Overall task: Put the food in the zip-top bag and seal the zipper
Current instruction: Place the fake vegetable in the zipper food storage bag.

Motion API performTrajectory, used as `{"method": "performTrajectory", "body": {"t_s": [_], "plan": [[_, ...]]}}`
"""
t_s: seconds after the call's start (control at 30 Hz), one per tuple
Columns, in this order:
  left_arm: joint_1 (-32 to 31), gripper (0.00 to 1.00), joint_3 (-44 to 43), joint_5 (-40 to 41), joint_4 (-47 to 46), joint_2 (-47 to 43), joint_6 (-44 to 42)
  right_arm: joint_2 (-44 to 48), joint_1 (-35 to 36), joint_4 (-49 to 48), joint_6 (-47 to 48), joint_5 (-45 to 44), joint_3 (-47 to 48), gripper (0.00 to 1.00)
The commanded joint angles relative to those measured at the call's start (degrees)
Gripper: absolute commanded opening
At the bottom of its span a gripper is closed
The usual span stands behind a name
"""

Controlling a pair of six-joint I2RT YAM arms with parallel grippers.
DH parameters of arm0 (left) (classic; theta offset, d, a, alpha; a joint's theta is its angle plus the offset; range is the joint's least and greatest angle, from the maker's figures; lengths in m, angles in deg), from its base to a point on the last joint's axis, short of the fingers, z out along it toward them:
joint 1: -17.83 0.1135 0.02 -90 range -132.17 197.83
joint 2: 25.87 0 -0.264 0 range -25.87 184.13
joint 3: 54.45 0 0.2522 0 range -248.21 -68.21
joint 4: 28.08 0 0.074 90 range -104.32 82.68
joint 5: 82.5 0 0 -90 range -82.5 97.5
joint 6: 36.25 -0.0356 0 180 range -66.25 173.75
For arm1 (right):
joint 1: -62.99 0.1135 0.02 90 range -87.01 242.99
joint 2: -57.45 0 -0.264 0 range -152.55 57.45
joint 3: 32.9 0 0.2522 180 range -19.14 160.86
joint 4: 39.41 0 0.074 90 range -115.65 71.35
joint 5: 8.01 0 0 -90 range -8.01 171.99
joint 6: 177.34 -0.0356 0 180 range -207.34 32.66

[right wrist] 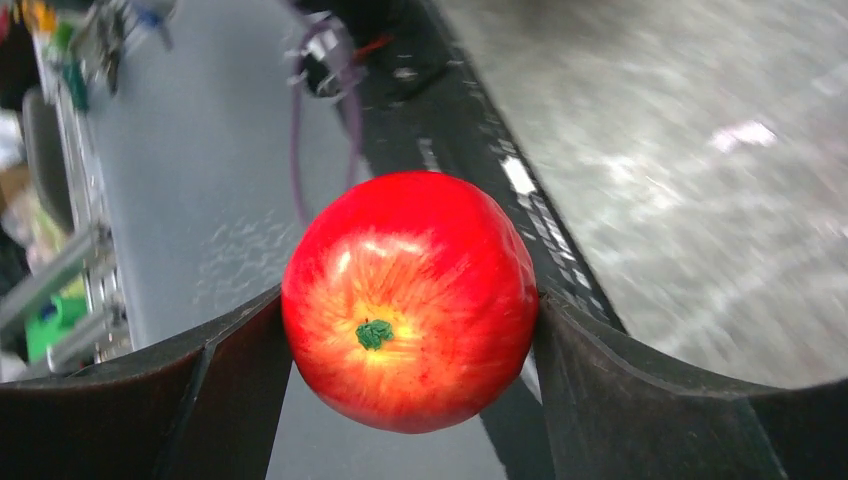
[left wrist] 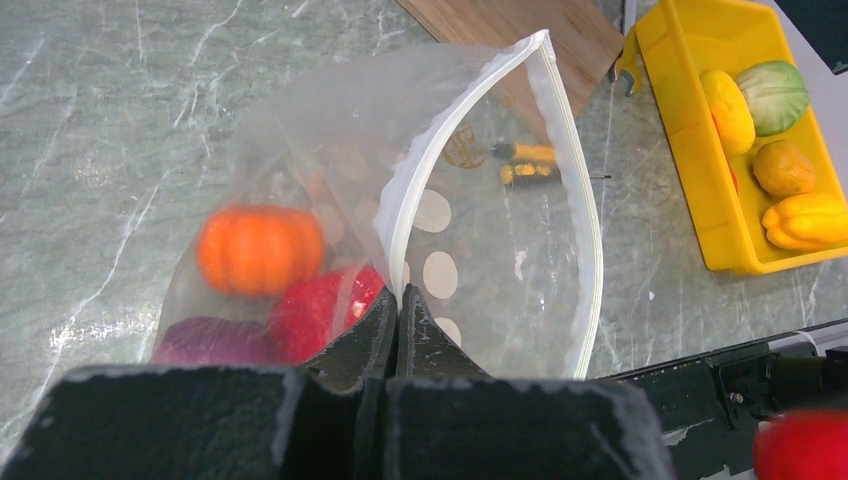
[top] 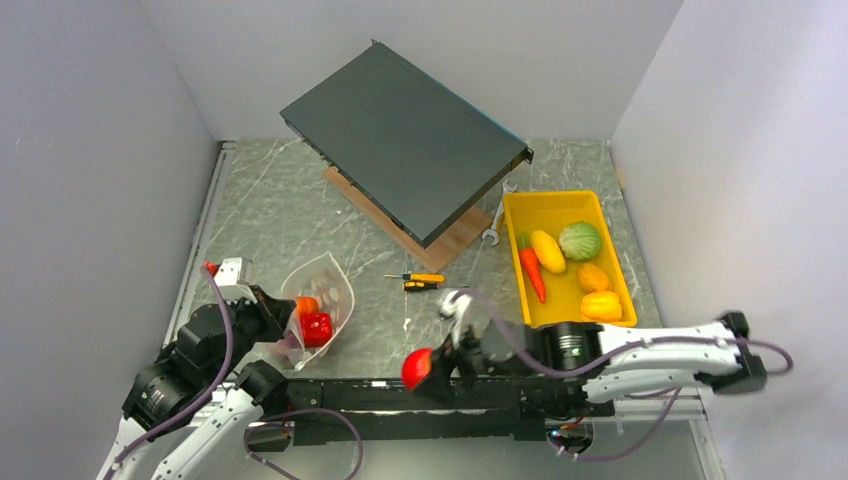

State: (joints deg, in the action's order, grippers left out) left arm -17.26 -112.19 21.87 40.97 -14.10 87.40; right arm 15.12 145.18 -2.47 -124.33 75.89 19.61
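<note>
The zip-top bag (top: 322, 300) (left wrist: 480, 230), clear with white dots, lies at the left with its mouth gaping toward the right. Its zipper (left wrist: 570, 150) curves along the mouth edge. Inside sit food pieces: an orange pumpkin (left wrist: 258, 248), a red pepper (left wrist: 320, 310) and a purple piece (left wrist: 210, 342). My left gripper (top: 283, 318) (left wrist: 398, 300) is shut on the bag's near mouth edge. My right gripper (top: 432, 368) (right wrist: 412, 310) is shut on a red apple (top: 417, 368) (right wrist: 410, 298), held above the black rail at the table's near edge. The apple hangs well to the right of the bag's mouth.
A yellow tray (top: 610, 228) at the right holds a carrot (top: 531, 270), a cabbage (top: 579, 241) and several yellow and orange pieces. A yellow-handled screwdriver (top: 422, 281) lies mid-table. A dark slab (top: 405, 140) on a wooden board, with a wrench (top: 497, 222) beside it, fills the back.
</note>
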Motion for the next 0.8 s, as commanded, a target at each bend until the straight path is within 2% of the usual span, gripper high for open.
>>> {"method": "performTrajectory", "body": {"t_s": [0.0, 0.13, 0.2, 0.27, 0.4, 0.57, 0.67, 0.77], "plan": [[-0.1, 0.00, -0.1, 0.3, -2.0, 0.6, -0.1, -15.5, 13.1, -10.6, 10.5, -12.1, 13.9, 0.00], [-0.2, 0.00, -0.2, 0.3, -1.8, 1.3, -0.1, -32.2, 14.0, -9.5, 16.6, -13.7, 28.2, 0.00], [-0.1, 0.00, -0.3, 0.3, -1.7, 1.6, -0.1, -38.5, 14.0, -7.2, 18.7, -19.8, 34.7, 0.00], [-0.2, 0.00, -0.3, 0.4, -1.7, 1.6, 0.1, -44.7, 13.8, -3.8, 20.2, -25.7, 41.4, 0.07], [-0.2, 0.00, -0.2, 0.5, -1.7, 0.7, 0.1, -54.2, 13.2, 1.1, 24.4, -35.0, 52.5, 0.15], [-0.2, 0.00, -0.2, 0.7, -1.7, -0.6, 0.2, -57.7, 9.4, 2.0, 24.1, -35.4, 56.3, 0.22], [-0.2, 0.00, -0.2, 0.9, -1.7, -0.9, 0.3, -56.5, 5.8, -0.7, 23.0, -30.7, 54.4, 0.26], [-0.2, 0.00, -0.2, 0.9, -1.6, -0.9, 0.3, -55.8, 2.2, -3.2, 21.9, -25.4, 53.2, 0.34]]}}
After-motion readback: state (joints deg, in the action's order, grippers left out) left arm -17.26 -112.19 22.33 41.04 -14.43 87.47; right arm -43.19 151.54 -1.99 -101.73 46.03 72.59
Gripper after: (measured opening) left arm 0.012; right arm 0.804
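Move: The tomato is already gripped by the right hand; the open mouth of the zip-top bag it is meant for lies about 17 cm to that hand's left, 10 cm ahead and slightly lower. Inside the bag, the red pepper is some 20 cm left, 6 ahead, and the orange pumpkin 22 left, 10 ahead, both around 12 cm below. Screwdrivers lie straight ahead about 14 cm, well below. From the left hand, the mouth's middle is roughly 5 cm right, a little lower. The tomato, still held by the right fingers, swings about 20 cm left in an arc to the bag mouth: first also back about 5 cm, then curving forward some 12 cm, rising 5 cm or so to come above the opening beside the left gripper. The right wrist rolls some 30 degrees on the way and its fingers tip farther down. The left hand stays put, still pinching the bag's edge. ##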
